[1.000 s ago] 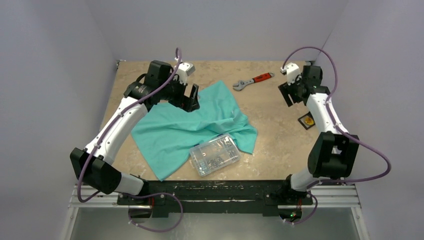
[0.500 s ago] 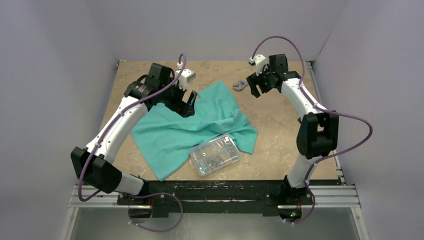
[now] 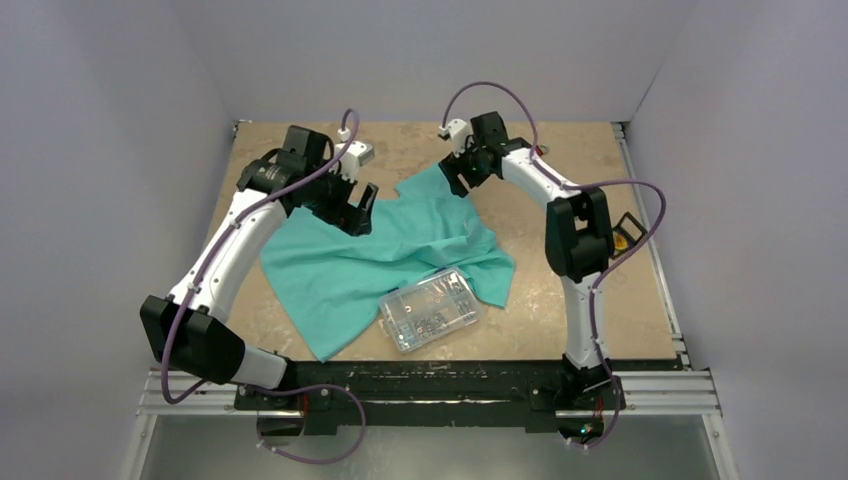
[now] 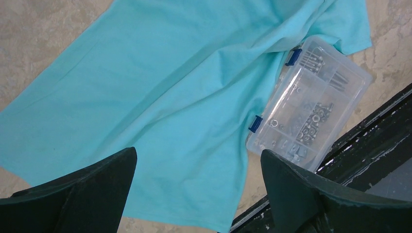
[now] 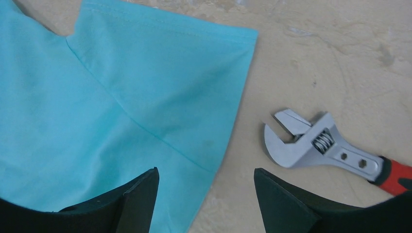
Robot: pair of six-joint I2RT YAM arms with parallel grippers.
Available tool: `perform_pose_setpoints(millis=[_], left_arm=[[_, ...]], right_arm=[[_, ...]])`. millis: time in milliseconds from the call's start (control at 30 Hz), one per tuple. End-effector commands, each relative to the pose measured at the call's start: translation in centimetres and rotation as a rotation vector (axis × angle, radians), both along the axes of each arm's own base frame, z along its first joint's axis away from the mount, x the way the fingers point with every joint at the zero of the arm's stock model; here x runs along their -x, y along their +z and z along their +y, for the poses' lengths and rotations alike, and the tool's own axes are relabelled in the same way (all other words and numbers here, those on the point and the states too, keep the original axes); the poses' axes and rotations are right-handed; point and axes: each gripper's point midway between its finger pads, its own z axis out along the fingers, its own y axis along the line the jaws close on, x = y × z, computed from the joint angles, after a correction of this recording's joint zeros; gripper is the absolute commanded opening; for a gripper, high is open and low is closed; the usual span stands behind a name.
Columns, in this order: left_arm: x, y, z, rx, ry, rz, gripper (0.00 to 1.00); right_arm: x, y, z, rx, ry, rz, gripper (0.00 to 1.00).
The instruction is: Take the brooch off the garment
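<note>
The teal T-shirt (image 3: 390, 250) lies crumpled in the middle of the table. No pin shows on its visible fabric. A tiny orange-yellow brooch (image 3: 621, 240) lies on a small black square at the table's right side, off the shirt and partly hidden by the right arm. My left gripper (image 3: 355, 205) is open and empty above the shirt's upper left part; its wrist view shows the shirt (image 4: 160, 92) between the fingers (image 4: 73, 194). My right gripper (image 3: 455, 178) is open and empty above the top sleeve's edge (image 5: 160, 82).
A clear plastic parts box (image 3: 430, 308) with blue latches rests on the shirt's lower edge and shows in the left wrist view (image 4: 311, 107). A red-handled adjustable wrench (image 5: 320, 145) lies just right of the sleeve. Grey walls enclose the table.
My right arm has swung left from the table's right side, over the wrench, to the shirt's top sleeve. My left gripper has drifted slightly left and stays open.
</note>
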Motion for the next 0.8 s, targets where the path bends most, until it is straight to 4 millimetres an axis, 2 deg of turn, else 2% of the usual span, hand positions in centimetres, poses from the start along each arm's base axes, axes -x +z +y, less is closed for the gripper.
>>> perform_pose_setpoints(millis=[0, 200, 300, 433, 500, 600, 767], left_arm=[[-0.8, 0.9, 1.3, 0.006, 0.035, -0.003, 1.00], [-2.1, 1.8, 3.1, -0.022, 0.074, -0.029, 1.00], [-2.6, 2.2, 3.7, -0.032, 0.095, -0.042, 1.00], [-3.1, 2.5, 4.7, -0.050, 0.120, -0.052, 1.00], [-3.3, 2.5, 5.3, -0.064, 0.133, -0.056, 1.00], [-3.9, 2.4, 6.6, -0.099, 0.164, -0.064, 1.00], [-4.9, 2.1, 9.0, -0.153, 0.225, -0.052, 1.00]], right_arm=[[-2.3, 0.2, 1.5, 0.006, -0.021, -0.053, 0.75], [-2.7, -3.3, 2.1, 0.078, -0.004, -0.033, 0.73], [-2.8, -5.0, 2.0, 0.126, 0.009, -0.027, 0.68], [-3.7, -6.6, 1.9, 0.170, 0.008, -0.024, 0.41], [-4.6, -7.0, 2.0, 0.183, 0.004, -0.041, 0.32], [-6.3, -7.4, 2.8, 0.204, 0.014, -0.084, 0.26], [-9.2, -6.7, 4.4, 0.287, 0.037, -0.234, 0.24]])
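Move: Just under the right hand lies the garment's sleeve edge, about 3 cm ahead, 2 cm to its left and 6 cm below. At that same table height the wrench is roughly 12 cm ahead and 9 cm right; the parts box is some 28 cm back and 8 cm left. From the left hand, the garment's left corner is about 13 cm ahead, 21 cm left and 19 cm below, the sleeve edge some 24 cm ahead and 23 cm right. Drop the right gripper about 6 cm onto the sleeve edge, easing slightly left, then close its fingers to pinch a fold and, while they shut, drag it forward about 6 cm and a little left, low over the table. Swing the open left gripper left and somewhat forward, high over the garment towards its left corner. ##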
